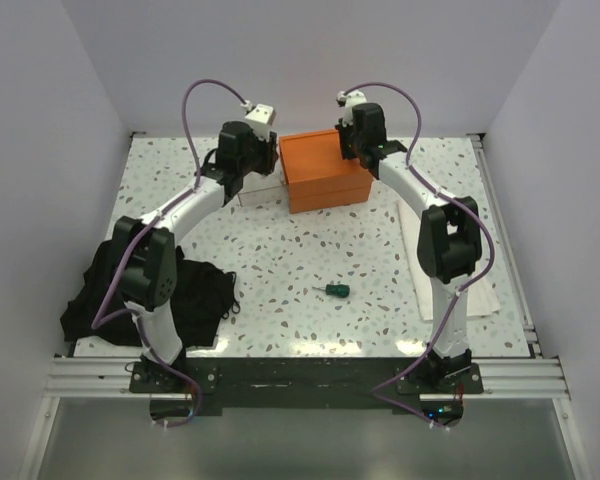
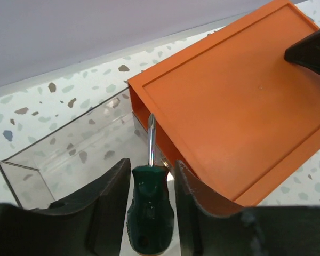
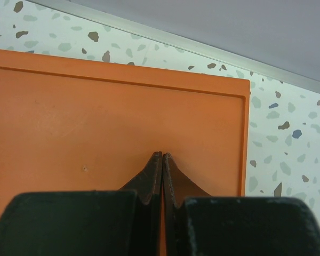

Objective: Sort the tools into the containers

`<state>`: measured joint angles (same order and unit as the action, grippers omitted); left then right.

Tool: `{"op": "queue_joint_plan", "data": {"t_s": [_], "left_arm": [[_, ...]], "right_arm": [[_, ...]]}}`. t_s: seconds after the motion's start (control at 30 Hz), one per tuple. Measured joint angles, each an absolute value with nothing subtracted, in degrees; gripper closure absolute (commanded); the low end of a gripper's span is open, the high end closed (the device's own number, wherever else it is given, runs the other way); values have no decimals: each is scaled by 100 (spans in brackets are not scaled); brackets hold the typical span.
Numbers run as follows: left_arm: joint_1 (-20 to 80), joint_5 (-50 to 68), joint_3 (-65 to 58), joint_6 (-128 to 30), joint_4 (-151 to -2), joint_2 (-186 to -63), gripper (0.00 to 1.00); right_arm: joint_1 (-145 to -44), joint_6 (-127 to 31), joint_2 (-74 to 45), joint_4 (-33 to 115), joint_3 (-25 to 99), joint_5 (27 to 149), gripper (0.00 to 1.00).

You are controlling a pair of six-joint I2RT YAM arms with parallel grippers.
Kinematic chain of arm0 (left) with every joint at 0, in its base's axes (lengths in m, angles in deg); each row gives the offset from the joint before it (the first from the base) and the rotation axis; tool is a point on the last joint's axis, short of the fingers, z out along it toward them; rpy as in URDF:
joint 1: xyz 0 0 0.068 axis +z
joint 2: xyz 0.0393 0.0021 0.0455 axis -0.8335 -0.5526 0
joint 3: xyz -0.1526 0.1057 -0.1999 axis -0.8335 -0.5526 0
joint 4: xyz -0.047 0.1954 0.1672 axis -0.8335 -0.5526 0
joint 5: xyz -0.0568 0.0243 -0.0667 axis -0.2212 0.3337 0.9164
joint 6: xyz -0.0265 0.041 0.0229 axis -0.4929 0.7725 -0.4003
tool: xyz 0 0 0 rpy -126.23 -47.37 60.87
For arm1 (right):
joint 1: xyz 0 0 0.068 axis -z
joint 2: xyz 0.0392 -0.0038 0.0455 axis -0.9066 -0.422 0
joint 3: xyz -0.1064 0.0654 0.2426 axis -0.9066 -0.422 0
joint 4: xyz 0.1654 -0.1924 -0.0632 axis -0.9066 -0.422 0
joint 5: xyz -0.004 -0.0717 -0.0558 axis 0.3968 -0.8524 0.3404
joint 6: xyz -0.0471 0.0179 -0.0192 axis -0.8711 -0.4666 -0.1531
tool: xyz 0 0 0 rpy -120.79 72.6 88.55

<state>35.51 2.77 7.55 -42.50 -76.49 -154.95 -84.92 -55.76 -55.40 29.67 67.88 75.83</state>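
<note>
A green-handled screwdriver (image 2: 149, 208) is held roughly level between my left gripper's (image 2: 152, 164) fingers, which sit against the wide part of its handle. Its tip points toward the back wall above the clear plastic bin (image 2: 69, 144), right beside the orange box (image 2: 229, 117). From above, the left gripper (image 1: 252, 175) is over the clear bin (image 1: 265, 195), left of the orange box (image 1: 325, 170). My right gripper (image 3: 162, 156) is shut with nothing in it, its tips over the box's flat orange top (image 3: 96, 122). A stubby green screwdriver (image 1: 336, 290) lies on the table in the middle.
A black cloth (image 1: 195, 295) is heaped at the near left by the left arm's base. A white folded towel (image 1: 483, 292) lies under the right arm at the right. The right gripper (image 2: 314, 50) juts over the box's far corner in the left wrist view.
</note>
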Motion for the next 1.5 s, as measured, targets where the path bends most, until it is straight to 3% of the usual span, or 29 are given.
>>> {"op": "queue_joint_plan", "data": {"t_s": [0.13,0.3,0.47,0.57,0.73,0.9,1.17,1.5], "left_arm": [[3561,598,702,-4208,-7459,-15438,45],[3559,1239,471,-4029,-6937,-15027,43],[3540,3483,189,-3249,-6733,-14590,40],[3290,4659,346,-1765,-7905,-14579,40],[2591,5337,582,1011,-10289,-14940,39],[2377,5472,-157,2039,-10630,-15088,40],[1863,5188,-1988,987,-8727,-15034,39],[969,4139,-2548,-1341,-6075,-14984,41]], "right_arm": [[-8492,-5589,-5540,2965,6788,7579,100],[-8489,-5587,-5540,2967,6788,7570,100],[-8489,-5589,-5540,2967,6788,7568,100],[-8489,-5589,-5540,2967,6788,7568,100],[-8489,-5593,-5540,2967,6788,7568,100],[-8489,-5628,-5540,2967,6788,7568,100],[-8492,-5650,-5540,2969,6786,7568,100],[-8492,-5740,-5542,2993,6773,7564,100]]}}
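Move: My left hand, with the green screwdriver still between its fingers, is over the open clear drawer, whose middle lies about 12 cm below and 4 cm to my left, level fore and aft. The orange box's middle is some 13 cm right, 1 cm ahead and 10 cm down. The last screwdriver lies roughly 30 cm back, 19 cm right and 16 cm below. From my right hand the drawer's middle is about 22 cm left, 2 cm back and 10 cm below. I open my left fingers to let the screwdriver go into the drawer and lift clear, then swing back about 30 cm and to the right while turning the hand some 80 degrees clockwise and sinking towards the last screwdriver. Low down, I slide a further 6 cm right, rising slightly and easing the turn back a little, until my open fingers straddle its handle from above, not yet closed. ##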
